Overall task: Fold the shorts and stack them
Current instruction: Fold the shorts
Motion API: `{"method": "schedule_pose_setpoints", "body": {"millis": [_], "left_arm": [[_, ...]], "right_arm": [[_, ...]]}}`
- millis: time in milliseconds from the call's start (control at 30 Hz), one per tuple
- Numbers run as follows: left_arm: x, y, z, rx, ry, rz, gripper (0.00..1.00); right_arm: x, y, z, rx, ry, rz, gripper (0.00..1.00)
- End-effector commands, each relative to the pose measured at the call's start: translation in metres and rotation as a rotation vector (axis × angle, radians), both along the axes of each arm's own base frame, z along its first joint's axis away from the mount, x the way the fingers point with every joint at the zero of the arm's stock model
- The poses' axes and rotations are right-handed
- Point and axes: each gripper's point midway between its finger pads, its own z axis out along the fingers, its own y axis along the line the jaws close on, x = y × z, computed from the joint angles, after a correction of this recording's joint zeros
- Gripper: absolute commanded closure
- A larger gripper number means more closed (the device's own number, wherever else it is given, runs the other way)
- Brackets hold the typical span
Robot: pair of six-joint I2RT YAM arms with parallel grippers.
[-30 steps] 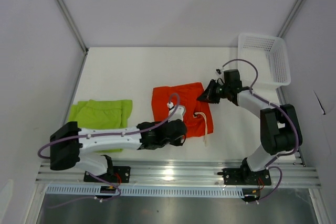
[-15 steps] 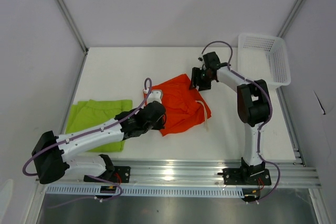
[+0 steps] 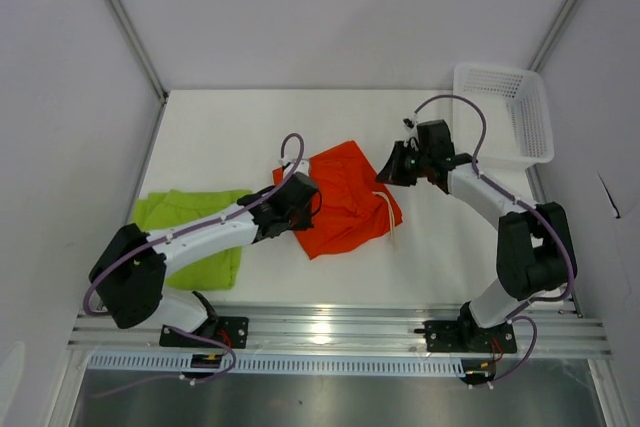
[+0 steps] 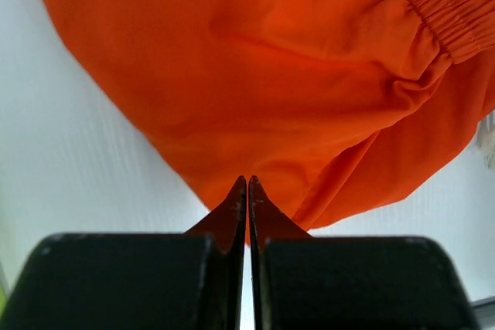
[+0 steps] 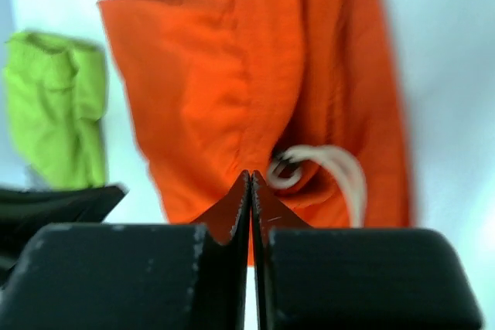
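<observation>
The orange-red shorts (image 3: 345,199) lie crumpled and skewed at mid-table, white drawstrings (image 3: 388,219) trailing off their right side. My left gripper (image 3: 296,197) is shut at their left edge. In the left wrist view the orange fabric (image 4: 271,59) narrows down beneath the closed tips (image 4: 247,181), which hold nothing. My right gripper (image 3: 390,169) hovers shut just off their upper right corner, holding nothing. The blurred right wrist view has orange cloth (image 5: 232,75) and a drawstring loop (image 5: 332,168) beyond the tips (image 5: 251,175). The lime green shorts (image 3: 190,222) lie flat at the left.
A white mesh basket (image 3: 505,112) stands at the back right corner. Grey walls close in the table on three sides, and a metal rail (image 3: 330,332) runs along the near edge. My left forearm (image 3: 200,237) crosses over the green shorts.
The orange shorts were dragged left and turned with my left gripper. My right gripper opened at their top corner, let go, then shut and drew back to the right.
</observation>
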Motion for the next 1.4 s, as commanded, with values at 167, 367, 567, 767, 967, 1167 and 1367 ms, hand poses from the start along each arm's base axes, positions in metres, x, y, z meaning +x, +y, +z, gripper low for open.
{"method": "schedule_pose_setpoints", "body": {"millis": [167,367,567,767,967,1167,1367], "left_arm": [[0.042,-0.041,0.024,-0.094,-0.075,-0.064,1.00],[0.043,-0.057,0.009,-0.125,-0.051,-0.119,1.00],[0.038,-0.056,-0.014,-0.119,-0.031,-0.137,1.00],[0.027,-0.060,-0.042,-0.122,0.017,-0.152,1.00],[0.011,-0.070,-0.063,-0.084,0.046,-0.158,1.00],[-0.012,-0.081,-0.083,-0.079,0.084,-0.176,1.00],[-0.037,-0.126,-0.091,-0.090,0.086,-0.217,1.00]], "right_arm": [[-0.043,0.061,-0.003,0.387,0.105,0.136,1.00],[-0.035,0.061,-0.033,0.413,0.181,0.112,1.00],[-0.016,0.046,-0.072,0.453,0.286,0.031,1.00],[-0.004,0.030,-0.119,0.354,0.403,-0.102,1.00],[0.018,0.018,-0.133,0.176,0.354,-0.114,1.00],[0.045,0.022,-0.113,0.028,0.266,-0.030,1.00],[0.046,0.056,-0.087,-0.089,0.169,0.104,1.00]]}}
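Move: The red shorts' middle lies about 7 cm ahead of my left hand, 8 cm to its right and 8 cm below; the folded green shorts are level with that hand, roughly 27 cm to its left. From my right hand, the red shorts' middle is some 12 cm left, 2 cm back and 11 cm below. Their white drawstring is 1 cm left of and 2 cm behind my right hand, and the white basket stands about 20 cm ahead, 27 cm right. With both grippers shut, I swing my right hand back and left while sinking about 10 cm onto the red shorts beside the drawstring, then push the cloth forward some 6 cm. My left hand arcs forward and right, comes down on the near part, then drags it about 5 cm right and slightly back, so the two strokes work counter-clockwise. ##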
